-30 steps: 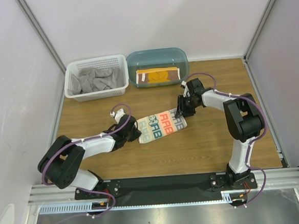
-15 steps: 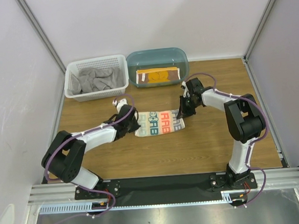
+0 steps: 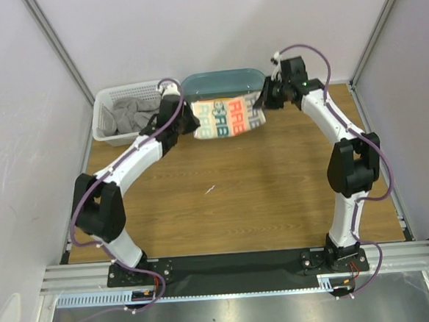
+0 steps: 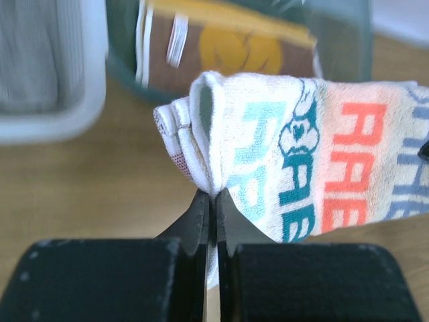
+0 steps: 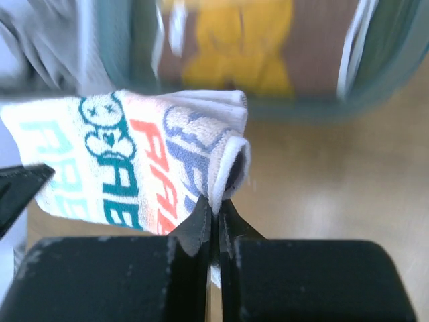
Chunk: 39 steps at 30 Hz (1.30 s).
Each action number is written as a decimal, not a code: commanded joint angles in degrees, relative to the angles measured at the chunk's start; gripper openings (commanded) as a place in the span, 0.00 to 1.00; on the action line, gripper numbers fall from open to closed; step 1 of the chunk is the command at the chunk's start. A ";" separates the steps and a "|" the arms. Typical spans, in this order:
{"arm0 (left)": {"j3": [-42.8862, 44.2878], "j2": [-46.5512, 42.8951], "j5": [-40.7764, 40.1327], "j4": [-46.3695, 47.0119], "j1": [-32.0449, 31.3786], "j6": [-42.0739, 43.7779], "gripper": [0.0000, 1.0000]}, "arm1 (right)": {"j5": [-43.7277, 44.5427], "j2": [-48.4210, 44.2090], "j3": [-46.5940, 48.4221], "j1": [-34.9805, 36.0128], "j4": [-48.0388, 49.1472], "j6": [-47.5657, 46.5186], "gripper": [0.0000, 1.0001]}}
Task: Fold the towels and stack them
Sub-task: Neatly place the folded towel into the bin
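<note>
The folded white towel (image 3: pixel 225 116) with teal, red and blue letters hangs in the air in front of the teal tub (image 3: pixel 260 78), stretched between both grippers. My left gripper (image 3: pixel 188 124) is shut on its left end (image 4: pixel 201 134). My right gripper (image 3: pixel 258 103) is shut on its right end (image 5: pixel 224 157). Inside the tub lies the folded brown towel (image 4: pixel 221 57) with orange print, also seen as a brown towel (image 5: pixel 268 47) beyond the right wrist. The grey towel (image 3: pixel 131 112) lies crumpled in the white basket (image 3: pixel 106 135).
The white lattice basket and the teal tub stand side by side along the back of the wooden table (image 3: pixel 232 196). Metal frame posts and white walls close in the back corners.
The right gripper shut on the white towel's right end. Both arms then lifted the towel off the table and carried it back, up in front of the teal tub.
</note>
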 commanded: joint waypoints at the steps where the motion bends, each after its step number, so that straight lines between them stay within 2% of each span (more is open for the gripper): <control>1: 9.89 4.92 3.88 0.18 2.72 4.29 0.00 | -1.28 5.83 11.08 -2.17 -2.38 -0.82 0.00; 5: 20.26 13.01 5.37 2.20 4.49 5.70 0.00 | -3.21 15.23 30.48 -4.46 -3.34 -0.83 0.00; 9: 30.45 20.93 6.68 4.13 6.42 5.00 0.00 | -5.85 22.71 38.25 -6.57 0.95 1.19 0.00; 15: 39.87 31.04 7.48 4.49 8.88 4.29 0.00 | -8.14 27.56 38.01 -8.24 7.38 2.69 0.00; 20: 39.88 34.21 8.88 5.63 9.50 3.85 0.00 | -9.90 30.18 35.11 -8.07 9.84 -0.12 0.00; 27: 42.15 38.78 9.42 4.23 10.64 2.71 0.00 | -8.24 34.41 38.45 -7.45 9.66 0.58 0.00; 39: 42.61 41.61 10.56 2.74 10.82 1.22 0.00 | -5.95 36.35 37.39 -7.01 5.01 -0.65 0.00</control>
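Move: Both hands hold the folded towel stretched between them. The bin's middle lies about 17 cm ahead of the left hand, 11 cm to its right and 14 cm down; from the right hand, some 14 cm ahead, 10 cm left and 14 cm down. The brown towel lies in the bin, about 2 cm nearer than its middle. The white basket is roughly 15 cm ahead, 20 cm left and 13 cm below the left hand. Both arms, still pinching the towel's ends, carry it 15–18 cm forward over the bin, rising slightly, then lowering. ##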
